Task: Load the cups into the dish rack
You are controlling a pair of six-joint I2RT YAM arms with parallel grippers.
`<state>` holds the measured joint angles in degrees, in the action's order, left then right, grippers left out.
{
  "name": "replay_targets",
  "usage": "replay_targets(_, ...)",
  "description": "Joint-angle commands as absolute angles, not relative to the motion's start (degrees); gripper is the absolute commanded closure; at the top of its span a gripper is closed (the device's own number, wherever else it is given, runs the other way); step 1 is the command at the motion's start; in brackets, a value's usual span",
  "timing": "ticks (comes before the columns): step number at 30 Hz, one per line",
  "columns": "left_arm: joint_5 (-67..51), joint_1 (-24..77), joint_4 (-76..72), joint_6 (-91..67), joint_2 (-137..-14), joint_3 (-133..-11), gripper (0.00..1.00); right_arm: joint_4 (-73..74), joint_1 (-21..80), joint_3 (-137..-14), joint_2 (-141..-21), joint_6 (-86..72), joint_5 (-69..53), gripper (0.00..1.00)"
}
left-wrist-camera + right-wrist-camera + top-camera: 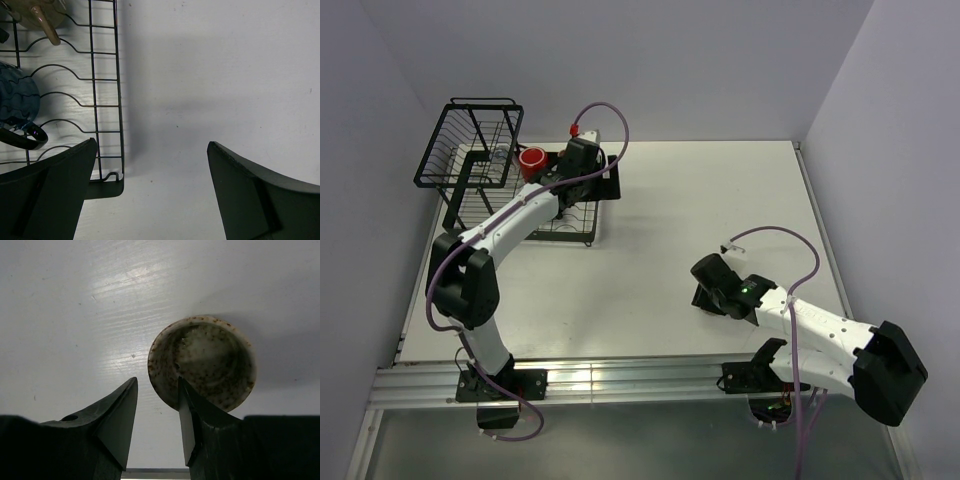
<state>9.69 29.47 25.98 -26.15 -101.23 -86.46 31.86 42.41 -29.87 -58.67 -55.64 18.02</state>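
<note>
The black wire dish rack (450,150) stands at the far left. A red mug (531,160) sits in it, with a clear glass (498,158) in the basket part. My left gripper (570,165) is open and empty just right of the rack's edge (119,100). Its wrist view shows a dark blue mug (17,100) and a tan cup (42,15) on the slotted tray. The low beige speckled cup (202,362) stands upright on the table. My right gripper (157,382) is open, one finger inside the rim and the other outside.
The white table (700,200) has walls at the back and on both sides. A metal rail (620,380) runs along the near edge by the arm bases. The beige cup is hidden under my right gripper (705,290) in the top view.
</note>
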Motion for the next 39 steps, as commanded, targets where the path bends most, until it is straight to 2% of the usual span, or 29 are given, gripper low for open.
replay_targets(1,9.14,29.79,24.61,-25.4,-101.16,-86.75,0.01,32.96,43.16,-31.82,-58.27,-55.81,20.57,0.55)
replay_targets(13,9.31,29.8,24.87,-25.05,-101.95,-87.19,0.01,31.03,43.24,-31.73,-63.27,-55.28,20.3,0.56)
replay_targets(16,9.32,29.8,24.96,-25.05,-102.91,-87.62,0.01,30.76,43.24,-32.78,-65.64,-54.67,20.39,0.6)
replay_targets(17,9.14,29.79,25.22,-25.05,-103.09,-88.06,0.01,30.67,43.33,-33.13,-66.26,-54.41,20.48,0.63)
replay_targets(18,9.05,29.88,25.22,-25.05,-103.27,-88.15,0.01,30.76,43.24,-33.92,-66.88,-53.97,20.48,0.76)
replay_targets(20,8.96,29.79,25.31,-25.05,-103.45,-88.33,0.01,30.76,43.24,-34.62,-68.29,-53.79,20.48,0.93)
replay_targets(22,8.96,29.79,25.4,-24.96,-103.19,-88.42,0.01,30.59,43.24,-34.98,-69.08,-53.44,19.95,1.0)
replay_targets(28,8.27,29.8,25.05,-25.31,-101.69,-87.98,0.01,30.93,43.15,-39.98,-68.65,-50.81,18.64,1.0)
replay_targets(34,0.2,29.88,21.28,-26.54,-97.83,-85.96,0.01,29.45,40.79,-53.95,-68.9,-45.18,14.69,1.0)
replay_targets(39,-11.14,29.62,15.06,-28.91,-92.48,-83.06,0.01,15.93,32.81,-59.67,-69.78,-44.47,-6.21,1.0)
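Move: The right hand is low and half open over the near-left rim of the speckled cup; the cup's middle is roughly 3 cm to its right, 1 cm ahead and 3 cm below. No other loose thing stands close to the cup, and the dish rack's lower tray lies about 40 cm to this hand's left and 24 cm farther out, about 2 cm lower. From the left hand, the cup is some 25 cm to its right, 24 cm back and 16 cm down. The right hand sinks about 2 cm so that one finger is inside the speckled cup and the other outside, pinches the wall at the near-left rim, then lifts away ever faster, some 16 cm up from its lowest point while swinging forward and left towards the left gripper, the fingers tipping up. The left hand, wide open and empty beside the rack, dips about 2 cm, then starts rising and moving right and a little back towards the coming cup, turning slightly clockwise. ##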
